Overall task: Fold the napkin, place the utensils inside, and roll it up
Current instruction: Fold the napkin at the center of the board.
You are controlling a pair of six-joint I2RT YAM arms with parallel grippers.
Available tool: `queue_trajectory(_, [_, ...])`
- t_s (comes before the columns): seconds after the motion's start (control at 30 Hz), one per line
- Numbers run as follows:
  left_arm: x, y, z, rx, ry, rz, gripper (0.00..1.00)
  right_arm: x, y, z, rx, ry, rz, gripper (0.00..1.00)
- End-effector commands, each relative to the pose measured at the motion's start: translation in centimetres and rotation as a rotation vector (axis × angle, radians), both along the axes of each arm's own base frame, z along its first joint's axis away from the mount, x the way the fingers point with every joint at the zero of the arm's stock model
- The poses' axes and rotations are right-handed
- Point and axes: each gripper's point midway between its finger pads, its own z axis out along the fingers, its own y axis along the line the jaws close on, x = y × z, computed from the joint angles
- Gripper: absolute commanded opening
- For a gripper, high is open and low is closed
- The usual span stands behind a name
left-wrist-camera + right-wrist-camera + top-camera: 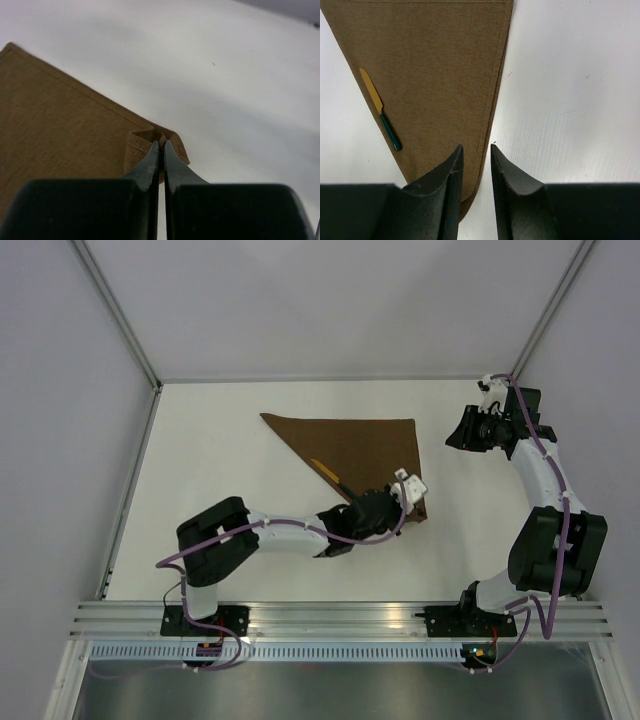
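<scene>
The dark-brown napkin (365,445) lies folded into a triangle on the white table. It also shows in the left wrist view (60,125) and the right wrist view (440,65). The knife (327,473), with a yellow blade and a dark handle, lies on the napkin along its diagonal edge, and shows in the right wrist view (380,107). My left gripper (412,498) (161,144) is shut on the napkin's near right corner, which is pinched up into a small fold. My right gripper (462,430) (476,147) is open and empty, held above the bare table to the right of the napkin.
White walls and aluminium posts (115,305) enclose the table. A metal rail (330,615) runs along the near edge by the arm bases. Bare white table (210,490) lies left of the napkin and to its right (570,100).
</scene>
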Motion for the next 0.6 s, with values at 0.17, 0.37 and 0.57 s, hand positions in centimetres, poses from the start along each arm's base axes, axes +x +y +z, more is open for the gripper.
queue_trajectory(0.17, [6.3, 6.7, 2.7, -0.280, 0.356, 0.205, 0.02, 0.2, -0.1, 0.5, 0.004, -0.030, 0.006, 0.33])
queue_trajectory(0.37, [11.3, 12.1, 0.3, -0.342, 0.509, 0.388, 0.02, 0.2, -0.1, 0.2, 0.009, -0.020, 0.008, 0.33])
queue_trajectory(0.57, [15.0, 15.8, -1.2, -0.347, 0.567, 0.518, 0.02, 0.2, 0.0, 0.0, 0.006, -0.018, 0.018, 0.33])
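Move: The left hand already pinches the napkin's lifted near-right corner. It is carrying that corner toward the knife, which lies on the napkin about 16 cm ahead, 20 cm to the left and 10 cm below. The napkin's far-left corner is some 38 cm ahead and 42 cm left, its far-right corner about 36 cm ahead and 4 cm right. From the idle right hand the knife is roughly 29 cm left, 1 cm back and 15 cm below. Forward and left in about equal parts, some 20 cm in all, the left hand sweeps the pinched corner diagonally across the napkin to above the knife's handle. It rises a couple of centimetres at first, then sinks about 5 cm, while the wrist swings counter-clockwise and tips further down by roughly 30 degrees. The fingers stay shut on the cloth. ##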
